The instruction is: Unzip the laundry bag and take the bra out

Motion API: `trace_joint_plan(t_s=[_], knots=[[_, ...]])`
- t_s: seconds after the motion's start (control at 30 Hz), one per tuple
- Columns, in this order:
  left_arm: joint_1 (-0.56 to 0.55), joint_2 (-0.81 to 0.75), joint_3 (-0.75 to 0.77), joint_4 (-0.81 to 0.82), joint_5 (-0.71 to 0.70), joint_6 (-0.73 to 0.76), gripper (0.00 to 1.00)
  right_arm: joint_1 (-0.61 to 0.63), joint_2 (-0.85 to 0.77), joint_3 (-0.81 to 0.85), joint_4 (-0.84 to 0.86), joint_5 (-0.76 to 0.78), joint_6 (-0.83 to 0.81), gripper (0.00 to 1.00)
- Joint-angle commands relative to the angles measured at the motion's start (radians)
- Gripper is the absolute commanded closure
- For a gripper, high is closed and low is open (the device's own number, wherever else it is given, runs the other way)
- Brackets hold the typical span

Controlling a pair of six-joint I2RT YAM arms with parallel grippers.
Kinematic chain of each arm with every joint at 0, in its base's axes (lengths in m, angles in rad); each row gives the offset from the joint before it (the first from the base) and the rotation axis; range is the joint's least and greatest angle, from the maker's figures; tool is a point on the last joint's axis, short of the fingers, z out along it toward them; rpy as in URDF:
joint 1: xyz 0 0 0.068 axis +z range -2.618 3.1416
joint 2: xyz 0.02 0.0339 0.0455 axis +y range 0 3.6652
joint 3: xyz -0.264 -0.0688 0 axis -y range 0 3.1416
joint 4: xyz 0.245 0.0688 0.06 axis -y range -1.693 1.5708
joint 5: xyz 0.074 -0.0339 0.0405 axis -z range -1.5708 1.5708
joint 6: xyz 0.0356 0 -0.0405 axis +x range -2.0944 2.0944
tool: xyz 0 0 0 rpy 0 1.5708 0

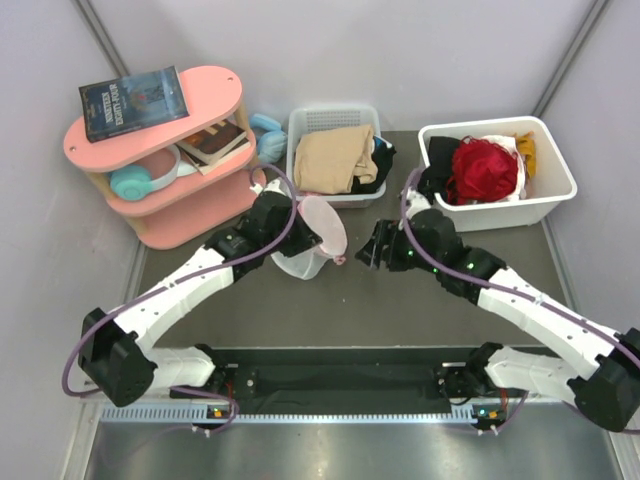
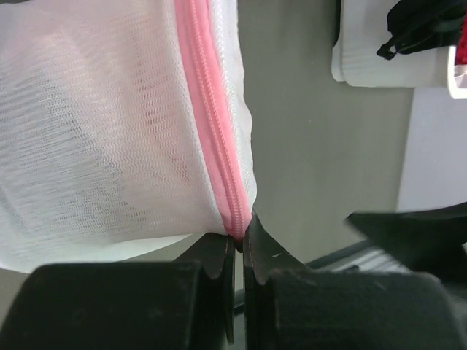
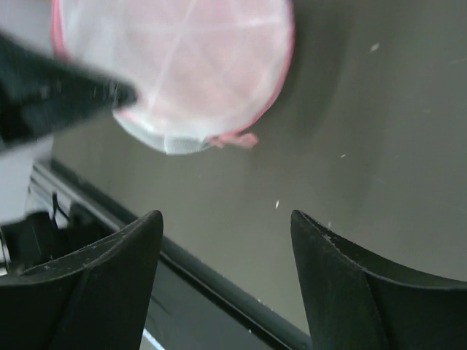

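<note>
The laundry bag (image 1: 318, 232), a round white mesh pouch with pink zipper trim, hangs tilted above the table at centre. My left gripper (image 1: 297, 238) holds it from the left. In the left wrist view the left gripper (image 2: 239, 237) is shut on the bag's pink zipper seam (image 2: 211, 124), with the mesh (image 2: 95, 138) filling the upper left. My right gripper (image 1: 368, 252) stands open just right of the bag, apart from it. The right wrist view shows the right gripper (image 3: 225, 222) with nothing between its fingers, the bag (image 3: 175, 73) ahead, and a pink zipper tab (image 3: 237, 138) at the bag's lower edge. The bra is hidden.
A pink three-tier shelf (image 1: 200, 195) with books and blue headphones stands at the back left. A white bin (image 1: 335, 120) with a tan garment sits behind the bag. Another white bin (image 1: 555, 160) at the back right holds red and black garments.
</note>
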Motion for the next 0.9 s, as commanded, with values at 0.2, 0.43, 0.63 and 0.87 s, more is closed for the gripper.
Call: trace_joint_plan(t_s=[0.2,0.43,0.63,0.87], knots=[[0.054,0.013,0.011,0.099,0.251,-0.155,1.0,0.155,0.119,-0.006,0.192,-0.085,-0.107,0.44],[0.056,0.001,-0.02,0.134,0.277,-0.196,1.0,0.176,0.203,0.004,0.209,-0.063,-0.096,0.5],[0.056,-0.012,-0.026,0.144,0.289,-0.213,1.0,0.181,0.199,-0.005,0.204,-0.016,-0.099,0.51],[0.055,-0.018,-0.017,0.15,0.291,-0.215,1.0,0.18,0.233,0.009,0.192,-0.01,-0.101,0.52]])
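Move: The laundry bag's free lower rim, by the zip end, lies about 8 cm to the right hand's left, 1 cm nearer the base and 4 cm below it. The pink tag is on that rim, some 7 cm left, 1 cm back and 6 cm down; the laundry basket stands roughly 25 cm ahead, 7 cm left and lower. From the left hand, already pinching the zip end, the rim is about 3 cm right, 3 cm back and 4 cm down. The laundry bag, still pinched at the zip end by the left fingers, is carried about 3 cm right and slightly back while that wrist rolls its left side down and tips forward. Towards its lower rim the right hand swings left and back, then left and down, about 6 cm each left and down, turning some 15 degrees counter-clockwise and partly closing its wide-open fingers; it halts with the tips close under the rim, touch not clear. ##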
